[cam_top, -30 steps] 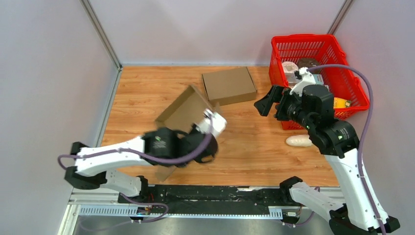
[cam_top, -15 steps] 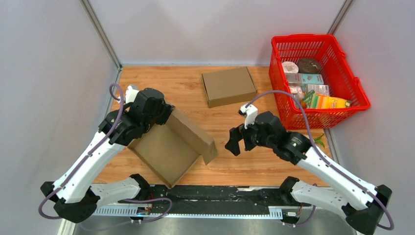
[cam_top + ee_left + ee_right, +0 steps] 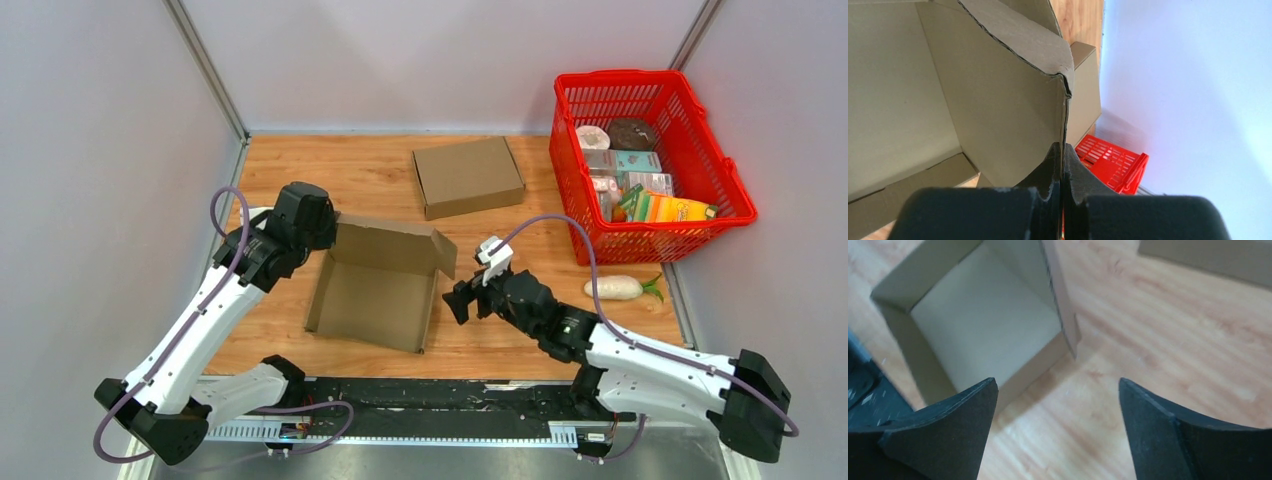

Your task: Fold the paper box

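The paper box point(image 3: 372, 298) is a brown cardboard tray lying open-side up on the wooden table, left of centre. My left gripper point(image 3: 326, 234) is shut on the box's far wall at its left corner. In the left wrist view the thin cardboard edge point(image 3: 1065, 120) runs straight between the closed fingertips point(image 3: 1055, 156). My right gripper point(image 3: 461, 301) hovers open just right of the box's right wall, nothing between its fingers. In the right wrist view the box's inside point(image 3: 979, 327) lies ahead and to the left of the spread fingers point(image 3: 964, 410).
A second, closed cardboard box point(image 3: 468, 175) lies at the back of the table. A red basket point(image 3: 724, 180) full of groceries stands at the back right. A white radish point(image 3: 612, 288) lies on the table in front of it.
The box has swung from a diagonal lie to nearly square with the table. My left gripper moved left and toward the back of the table. My right gripper moved down and left, closer to the box's right wall.
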Motion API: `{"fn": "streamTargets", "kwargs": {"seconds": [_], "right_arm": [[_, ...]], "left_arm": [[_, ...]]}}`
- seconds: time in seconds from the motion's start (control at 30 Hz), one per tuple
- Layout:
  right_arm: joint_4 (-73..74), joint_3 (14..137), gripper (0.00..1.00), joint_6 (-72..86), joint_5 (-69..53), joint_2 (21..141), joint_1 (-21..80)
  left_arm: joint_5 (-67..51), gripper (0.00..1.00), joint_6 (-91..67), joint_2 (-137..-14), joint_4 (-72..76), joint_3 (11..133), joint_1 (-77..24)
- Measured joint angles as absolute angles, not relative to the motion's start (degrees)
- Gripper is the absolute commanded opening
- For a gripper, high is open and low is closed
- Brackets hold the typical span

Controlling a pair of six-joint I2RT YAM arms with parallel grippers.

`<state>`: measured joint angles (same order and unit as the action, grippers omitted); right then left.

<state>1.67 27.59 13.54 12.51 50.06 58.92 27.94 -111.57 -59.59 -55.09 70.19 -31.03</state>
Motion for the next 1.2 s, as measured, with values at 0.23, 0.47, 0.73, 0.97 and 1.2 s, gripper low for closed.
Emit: {"fn": "streamTargets", "kwargs": {"seconds": [0.23, 0.47, 0.73, 0.97, 1.2], "right_arm": [[-13.4, 33.1, 0.31, 7.2, 14.4, 64.8, 53.8], [-15.1, 37.4, 0.01, 5.7, 8.9, 69.3, 47.6], [-9.4, 40.2, 0.00, 7.5, -5.2, 69.2, 37.6], [-4.9, 45.5, 0.00, 3.5, -13.6, 72.9, 32.4], [0.3, 50.8, 0.00, -0.5, -21.8, 75.7, 26.6]], "left_arm": [[27.1, 0.23, -112.6, -59.6, -54.4, 70.2, -30.6], [23.7, 0.77, -99.7, -57.2, -44.6, 66.7, -27.0], [13.5, 0.80, -46.4, -34.7, -28.7, 50.4, -26.3], [15.5, 0.90, -25.5, -29.7, -25.7, 38.7, -24.7], [-1.4, 0.90, -20.6, -51.5, -14.0, 39.7, -7.9]]}}
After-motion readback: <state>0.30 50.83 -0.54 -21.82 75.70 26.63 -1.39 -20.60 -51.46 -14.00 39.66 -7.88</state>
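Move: The left hand still pinches the raised lid's left edge. The lid's right edge, for the open right hand, lies about 9 cm ahead, 3 cm to its left and slightly higher; from the left hand it is some 18 cm right and 6 cm back. The box tray's middle is roughly 19 cm left of the right hand, 3 cm back and 10 cm below; the finished box is 24 cm ahead of that hand, 3 cm right and 8 cm below. Right hand goes 15 cm forward, pinching the lid's right edge; left lets go, swings back-and-forward, sinks 10 cm. ##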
